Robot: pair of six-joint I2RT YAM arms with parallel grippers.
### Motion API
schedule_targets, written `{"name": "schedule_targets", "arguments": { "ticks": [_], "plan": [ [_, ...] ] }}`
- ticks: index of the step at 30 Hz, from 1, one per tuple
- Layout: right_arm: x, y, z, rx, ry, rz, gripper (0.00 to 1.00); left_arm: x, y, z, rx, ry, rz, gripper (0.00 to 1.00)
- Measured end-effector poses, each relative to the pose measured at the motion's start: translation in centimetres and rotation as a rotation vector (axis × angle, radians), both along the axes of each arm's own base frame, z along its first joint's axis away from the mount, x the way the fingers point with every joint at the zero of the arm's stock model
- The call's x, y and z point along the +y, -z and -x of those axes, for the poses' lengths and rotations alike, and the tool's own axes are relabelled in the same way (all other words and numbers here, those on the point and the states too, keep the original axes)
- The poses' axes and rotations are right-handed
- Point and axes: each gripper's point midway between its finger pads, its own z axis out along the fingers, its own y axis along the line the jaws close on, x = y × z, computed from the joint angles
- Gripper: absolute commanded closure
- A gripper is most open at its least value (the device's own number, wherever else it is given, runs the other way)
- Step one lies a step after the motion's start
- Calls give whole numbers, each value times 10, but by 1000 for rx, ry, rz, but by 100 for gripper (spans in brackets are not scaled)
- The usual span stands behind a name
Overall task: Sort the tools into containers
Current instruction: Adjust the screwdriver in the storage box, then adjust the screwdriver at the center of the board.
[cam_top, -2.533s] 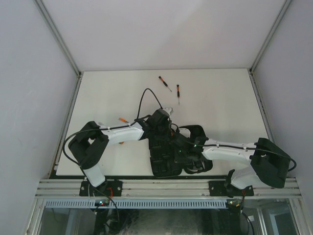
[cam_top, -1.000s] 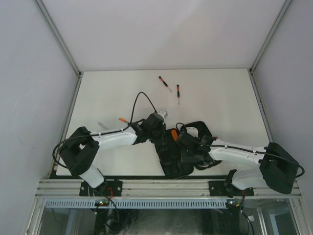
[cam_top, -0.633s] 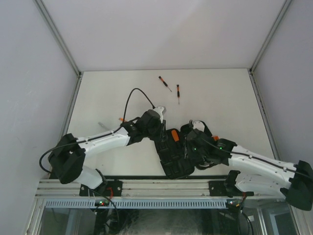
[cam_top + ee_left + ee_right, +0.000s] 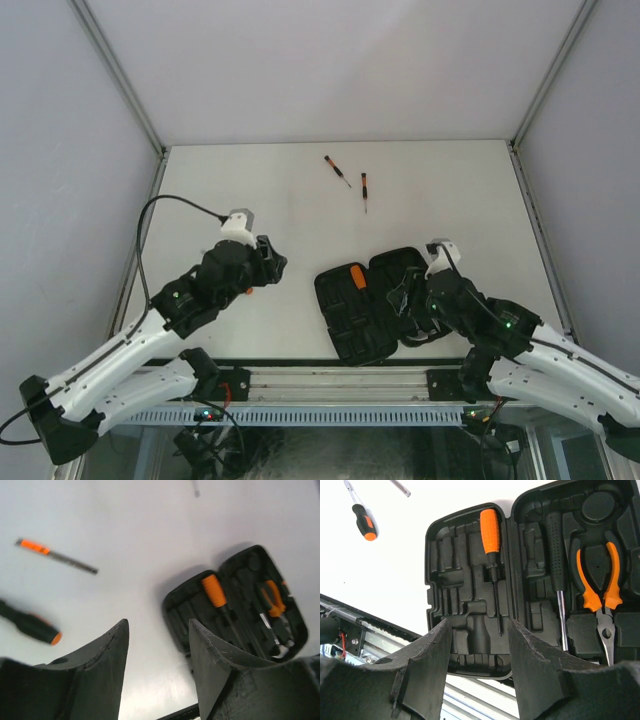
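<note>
The black tool case [image 4: 352, 312] lies open near the table's front edge. Its slots hold an orange-handled screwdriver [image 4: 490, 529], a black-handled tool with a metal shaft [image 4: 556, 555] and orange-handled pliers [image 4: 598, 577]. My right gripper [image 4: 480, 625] hovers open over the case with nothing between its fingers; from above, the right gripper [image 4: 413, 300] covers the case's right half. My left gripper [image 4: 158, 630] is open and empty, left of the case [image 4: 235, 611]. Two thin screwdrivers [image 4: 337, 170] [image 4: 364, 190] lie at the far middle. Near the left gripper [image 4: 271, 262] lie a thin orange-handled screwdriver [image 4: 55, 557] and a black-and-orange one [image 4: 31, 625].
The metal frame rail [image 4: 375, 636] runs just beyond the case's near edge. White walls close in the table [image 4: 460, 200] at the back and on both sides. The left arm's cable [image 4: 175, 203] loops over the table's left part.
Both arms have drawn back from the case, the left one to the left, the right one up and to the right. Both grippers have widened. The open case now lies mostly uncovered.
</note>
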Motion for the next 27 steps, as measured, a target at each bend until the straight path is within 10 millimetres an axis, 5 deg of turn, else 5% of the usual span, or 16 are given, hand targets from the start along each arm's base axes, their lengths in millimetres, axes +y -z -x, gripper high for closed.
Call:
{"name": "schedule_targets", "arguments": {
  "ticks": [8, 14, 27],
  "plan": [
    [-2, 8, -7, 18, 29, 23, 51, 71, 68, 6, 176, -280, -62, 38],
    [3, 23, -8, 56, 12, 46, 50, 119, 109, 11, 287, -487, -80, 22],
    [-2, 48, 0, 95, 3, 42, 50, 141, 157, -7, 438, -622, -174, 16]
  ]
}}
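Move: The black-handled screwdriver's grip lies about 15 cm left of the left hand, 5 cm ahead and some 21 cm below; the thin saw is roughly 8 cm left and 13 cm ahead of that hand. Under the right hand, some 15 cm down in the storage box, the orange screwdriver sits about 8 cm ahead and 6 cm left, the hammer handle 10 cm ahead and 2 cm right, the pliers 9 cm ahead and 7 cm right. Towards the loose black-handled screwdriver, the left hand drops about 16 cm while swinging some 14 cm left, then ends nearly straight down, its wrist turning counter-clockwise some 35 degrees and tipping downward as the fingers spread wide. The empty right hand sinks about 5 cm towards the open storage box, fingers still half open, touching nothing visible. ##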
